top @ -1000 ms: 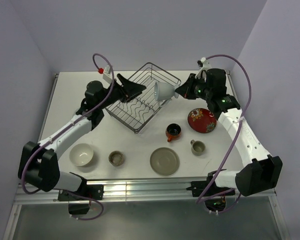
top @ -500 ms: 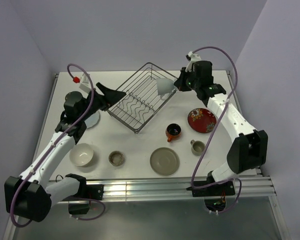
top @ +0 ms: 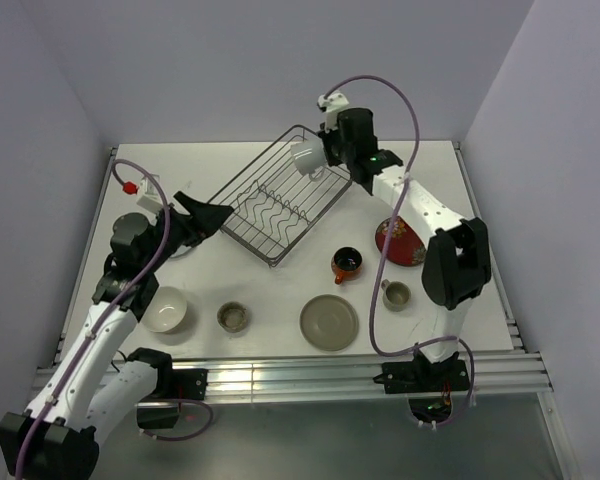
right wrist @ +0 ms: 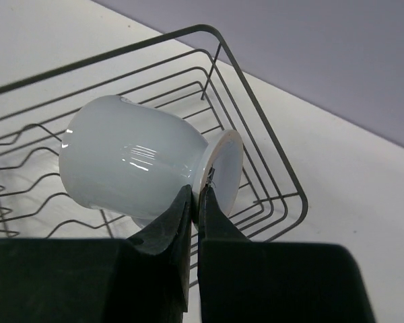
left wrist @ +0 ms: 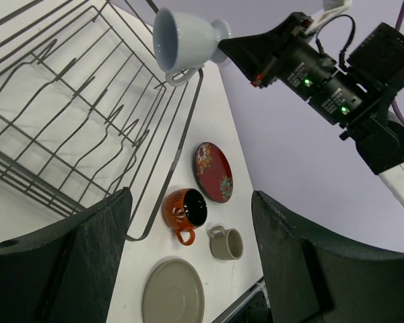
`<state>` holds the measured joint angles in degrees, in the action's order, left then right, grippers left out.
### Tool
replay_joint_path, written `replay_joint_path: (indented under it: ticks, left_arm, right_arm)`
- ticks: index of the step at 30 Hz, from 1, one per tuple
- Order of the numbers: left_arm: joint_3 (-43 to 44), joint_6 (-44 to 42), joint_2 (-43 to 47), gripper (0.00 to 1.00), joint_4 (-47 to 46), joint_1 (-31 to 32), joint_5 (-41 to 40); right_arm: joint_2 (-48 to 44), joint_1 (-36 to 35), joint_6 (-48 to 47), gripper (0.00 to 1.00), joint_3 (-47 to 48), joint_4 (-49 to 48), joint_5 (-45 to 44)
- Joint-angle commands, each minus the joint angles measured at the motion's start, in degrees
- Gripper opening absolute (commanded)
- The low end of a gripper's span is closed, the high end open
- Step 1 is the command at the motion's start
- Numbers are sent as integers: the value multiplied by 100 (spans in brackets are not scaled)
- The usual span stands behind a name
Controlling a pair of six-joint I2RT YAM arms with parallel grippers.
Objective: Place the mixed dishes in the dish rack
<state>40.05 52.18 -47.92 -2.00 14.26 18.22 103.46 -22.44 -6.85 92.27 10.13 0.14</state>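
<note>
A pale blue-grey footed cup (top: 307, 157) hangs on its side above the far corner of the dish rack (top: 278, 206). My right gripper (right wrist: 195, 195) is shut on the rim of the cup's (right wrist: 128, 161) foot. The left wrist view shows the cup (left wrist: 182, 40), mouth down-left, over the rack (left wrist: 74, 114). My left gripper (top: 205, 212) stands open and empty just left of the rack. On the table lie a red floral plate (top: 400, 242), an orange-red mug (top: 346, 264), a beige cup (top: 396, 294), an olive-grey plate (top: 329, 322), a small grey cup (top: 233, 317) and a cream bowl (top: 164, 309).
The right arm's forearm (top: 410, 200) stretches over the red plate's far edge. Lilac walls close in the table at the back and both sides. A metal rail (top: 280, 375) runs along the near edge.
The right arm has carried the cup leftward from the rack's right side to above its far corner. The left arm has drawn back from the rack, left and toward the near edge.
</note>
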Motion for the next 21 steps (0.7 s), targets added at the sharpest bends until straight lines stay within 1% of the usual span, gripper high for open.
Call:
replay_joint_path:
  ticks: [1,4,6,11,15,21]
  left_arm:
    - [-111,-261,370,78,356,-37,-336]
    - [-199,-314,661,79,621,-55,-529]
    - [-235,-367,853,80,831,-73,-652]
    - [-252,-481,1109,82,1140,-99,-837]
    - [-305,-516,1224,82,1246,-117,-899]
    - [-384,-560,1259,82,1263,-125,-925]
  right_arm:
    - [226,-269,-896,0,581,-916,-603]
    - [499,-358,-1335,0,783,-1022,-848]
    - [683,-472,-1755,0,906,-1276,-1041]
    - [1044,-656,-2636,0,1082,-1663,-1367]
    - [1176,-779,-3486,0,873,-2023,-1464]
    - [1510,-903,-4297,0,872,-2409,-1579]
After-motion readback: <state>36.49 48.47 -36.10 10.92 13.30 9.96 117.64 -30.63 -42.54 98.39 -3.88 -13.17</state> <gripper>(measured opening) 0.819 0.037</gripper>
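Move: The right hand, still pinching the pale mug by its foot, is above the dish rack's right side; the middle of the rack's far end lies about 5 cm ahead, 6 cm to its left and 14 cm below. The orange mug is roughly 23 cm back and 2 cm right of this hand, the red plate some 14 cm back and 18 cm right, both well below. For the empty left hand, the rack's far end is about 27 cm ahead, 18 cm right and 16 cm down. The right hand keeps its pinch on the mug's foot and carries the mug forward and left over the far end of the rack, about 5 cm each way, sinking some 3 cm before easing up a little, while the wrist steadily rolls its left side down by some 30 degrees and the fingers tip upward, to turn the mug mouth-down. Meanwhile the left hand, open and empty, draws off leftward, back and slightly down, away from the rack. ##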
